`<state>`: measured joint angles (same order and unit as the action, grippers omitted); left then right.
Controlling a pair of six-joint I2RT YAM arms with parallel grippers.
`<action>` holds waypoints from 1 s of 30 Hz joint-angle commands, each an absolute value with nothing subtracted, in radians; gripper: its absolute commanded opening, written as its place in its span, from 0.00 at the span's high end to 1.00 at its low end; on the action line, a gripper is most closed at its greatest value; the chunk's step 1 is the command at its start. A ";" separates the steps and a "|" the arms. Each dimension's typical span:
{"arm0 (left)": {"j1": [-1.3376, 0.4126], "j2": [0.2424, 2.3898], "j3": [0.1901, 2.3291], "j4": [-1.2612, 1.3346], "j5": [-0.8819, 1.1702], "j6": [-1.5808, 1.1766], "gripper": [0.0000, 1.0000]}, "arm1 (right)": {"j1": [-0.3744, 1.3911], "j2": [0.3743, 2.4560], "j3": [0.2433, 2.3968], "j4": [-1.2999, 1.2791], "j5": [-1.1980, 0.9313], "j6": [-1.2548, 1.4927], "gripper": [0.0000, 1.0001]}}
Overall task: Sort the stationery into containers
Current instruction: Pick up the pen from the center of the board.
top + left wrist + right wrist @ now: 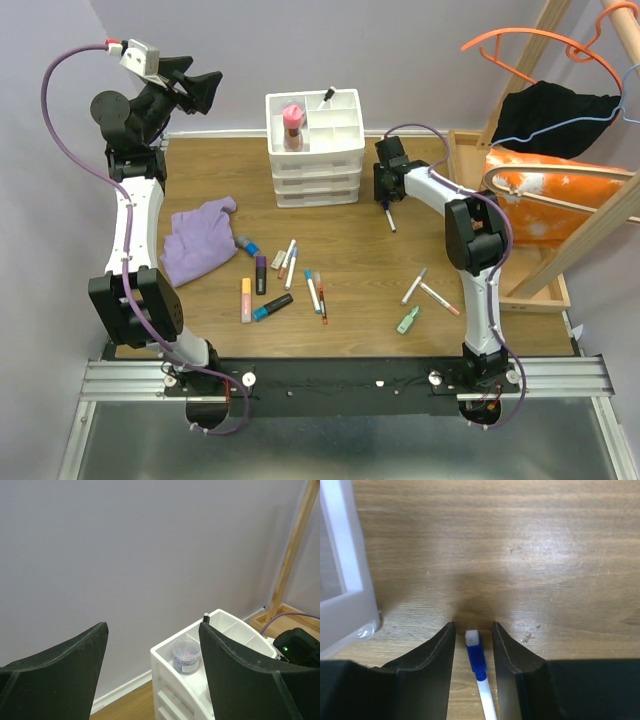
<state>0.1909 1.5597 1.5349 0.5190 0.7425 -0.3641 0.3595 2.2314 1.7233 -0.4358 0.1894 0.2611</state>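
Note:
The white organiser stands at the back of the table, with a black pen upright in a top compartment. Just to its right my right gripper is down at the table, its jaws either side of a white pen with a blue cap, a narrow gap on each side. The right wrist view shows the gripper and the organiser's corner. Several pens and highlighters lie mid-table, more at the right. My left gripper is raised at the back left, open and empty, facing the organiser.
A purple cloth lies left of the pens. A tub of paper clips sits in the organiser. At the right are a wooden tray-frame, an orange bag, black fabric and hangers.

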 commanded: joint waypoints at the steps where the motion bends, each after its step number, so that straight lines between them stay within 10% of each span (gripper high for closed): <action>1: 0.202 1.563 1.539 0.534 0.752 -0.370 0.18 | 0.350 2.241 1.715 -0.462 0.167 0.273 0.57; 7: 0.201 1.555 1.525 0.546 0.750 -0.380 0.18 | 0.350 2.189 1.629 -0.456 0.169 0.273 0.60; 16: 0.201 1.537 1.513 0.546 0.750 -0.390 0.18 | 0.348 2.152 1.586 -0.463 0.173 0.268 0.99; 30: 0.196 1.473 1.482 0.555 0.750 -0.402 0.18 | 0.468 1.784 1.554 -0.522 0.066 0.273 0.99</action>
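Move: The pen lies just under my right hand, its blue cap end between my open fingertips and its barrel running back towards my base; its middle is about 6 cm back, 1 cm right and 1 cm lower. The drawer unit's middle stands roughly 21 cm to the left, 8 cm ahead and 8 cm higher. A loose white marker lies some 25 cm back and 4 cm right. From my left hand the pen is about 42 cm right, 2 cm back and 47 cm below. Staying low over the board, I ease my right hand back some 2 cm along the pen while my half-open fingers close and pinch its blue cap. Keeping that grip, I draw back a little more, then lift quickly, about 9 cm up, the wrist barely tilting. ##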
